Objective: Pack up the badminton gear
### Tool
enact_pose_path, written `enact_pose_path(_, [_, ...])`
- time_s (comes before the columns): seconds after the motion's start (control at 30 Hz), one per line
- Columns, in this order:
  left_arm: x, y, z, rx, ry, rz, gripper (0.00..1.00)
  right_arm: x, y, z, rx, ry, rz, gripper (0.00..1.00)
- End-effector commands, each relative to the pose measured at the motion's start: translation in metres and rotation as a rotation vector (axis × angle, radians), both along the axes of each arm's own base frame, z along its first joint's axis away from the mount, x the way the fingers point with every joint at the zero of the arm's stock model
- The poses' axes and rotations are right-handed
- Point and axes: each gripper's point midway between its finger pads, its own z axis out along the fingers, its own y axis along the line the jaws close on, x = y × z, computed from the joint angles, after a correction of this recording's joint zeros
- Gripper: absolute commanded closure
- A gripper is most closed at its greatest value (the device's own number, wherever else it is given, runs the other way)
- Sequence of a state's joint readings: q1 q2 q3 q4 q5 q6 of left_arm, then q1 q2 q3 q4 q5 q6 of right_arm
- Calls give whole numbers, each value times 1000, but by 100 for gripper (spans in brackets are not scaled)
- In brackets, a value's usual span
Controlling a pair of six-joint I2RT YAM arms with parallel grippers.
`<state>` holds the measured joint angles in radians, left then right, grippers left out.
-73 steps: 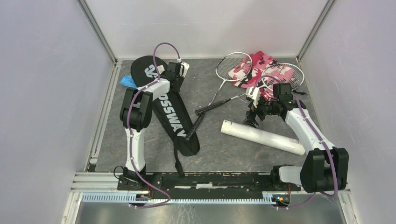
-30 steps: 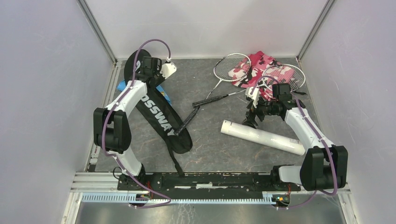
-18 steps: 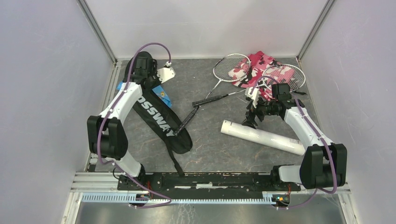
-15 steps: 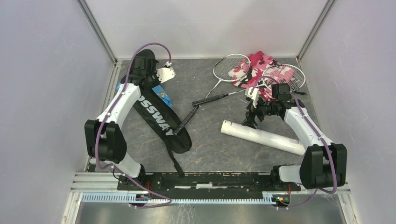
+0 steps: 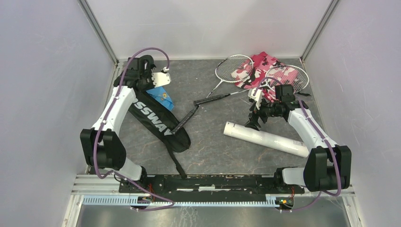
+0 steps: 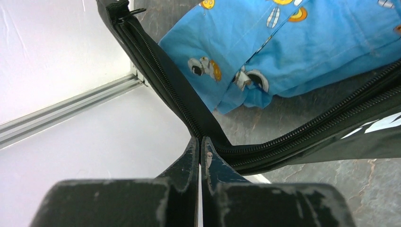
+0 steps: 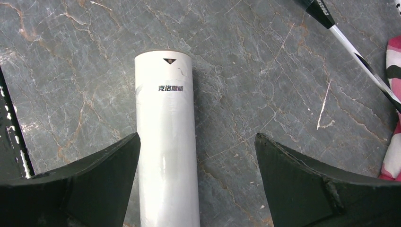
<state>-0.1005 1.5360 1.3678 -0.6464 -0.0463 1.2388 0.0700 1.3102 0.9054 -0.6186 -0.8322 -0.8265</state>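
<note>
The black "CROSSWAY" racket bag [image 5: 158,124] lies slantwise at the left. My left gripper [image 5: 143,72] is at the bag's far end, near the back-left corner. It is shut on the bag's zippered edge [image 6: 208,137], and the two zipper tracks spread apart from the fingertips. Two silver rackets [image 5: 235,67] [image 5: 287,76] rest at the back right, one black handle [image 5: 184,120] reaching the bag. The long white tube [image 5: 267,138] lies at the right. My right gripper [image 7: 197,137] hangs open over its left end, the tube [image 7: 165,142] close to the left finger.
A blue printed cloth [image 5: 160,97] [image 6: 302,47] pokes out beside the bag's far end. The pink camouflage cloth [image 5: 262,66] lies under the racket heads. Grey walls and metal rails [image 5: 101,137] close in the floor on the left, back and right.
The left arm has swung toward the back-left corner, dragging the bag's far end with it and uncovering more blue cloth. The right arm and tube have not moved.
</note>
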Motion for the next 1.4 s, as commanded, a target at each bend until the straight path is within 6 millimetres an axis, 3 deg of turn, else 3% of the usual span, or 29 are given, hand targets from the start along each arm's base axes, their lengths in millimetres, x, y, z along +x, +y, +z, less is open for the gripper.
enact_pose_path(0.0, [0, 8, 56, 68, -114, -76, 98, -4, 3, 0, 22, 6, 21, 4])
enact_pose_path(0.17, [-13, -12, 65, -20, -78, -152, 98, -1, 6, 2, 41, 5, 26, 3])
enact_pose_path(0.27, [-16, -13, 73, -28, -88, -158, 98, 3, 11, 7, 49, 8, 32, 4])
enact_pose_path(0.53, [-17, 12, 97, 77, -154, -106, 98, 4, 16, 10, 37, -4, 50, 4])
enact_pose_path(0.67, [-18, 14, 99, 75, -169, -99, 98, 1, 17, 7, 37, -2, 54, 4])
enact_pose_path(0.83, [-15, 20, 97, 37, -188, -5, 98, -2, 17, 6, 40, -2, 58, 4])
enact_pose_path(1.03, [-7, 41, 125, -33, -358, 221, 98, -4, 18, 3, 47, 8, 62, 4])
enact_pose_path(1.23, [-28, 67, 129, -31, -433, 415, 98, -9, 19, 3, 49, 10, 79, 4])
enact_pose_path(1.37, [-46, 76, 132, 11, -482, 439, 98, -11, 19, 3, 50, 8, 90, 4])
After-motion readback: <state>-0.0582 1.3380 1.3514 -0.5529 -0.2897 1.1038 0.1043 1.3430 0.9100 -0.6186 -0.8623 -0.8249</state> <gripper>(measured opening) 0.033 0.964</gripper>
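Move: The left hand already pinches the zipped edge of the black racket bag. The blue cloth, partly under the bag, lies about 7 cm to its right, nearly level in reach, and some 19 cm below. The bag's lower body lies about 16 cm back and 6 cm to the right, and the near racket handle about 15 cm back and 19 cm to the right, both as low as the cloth. From the idle right hand the cloth is roughly 46 cm left and 17 cm ahead. Keeping its shut fingers on the racket bag's zipped edge, the left hand lifts the bag about 9 cm, easing back a couple of centimetres as it starts. It then swings out to the left, away from the blue cloth, by some 6 cm while still rising, drawing back a little at the very end as the wrist turns nearly 20 degrees counter-clockwise and the fingers tip up by about as much. ##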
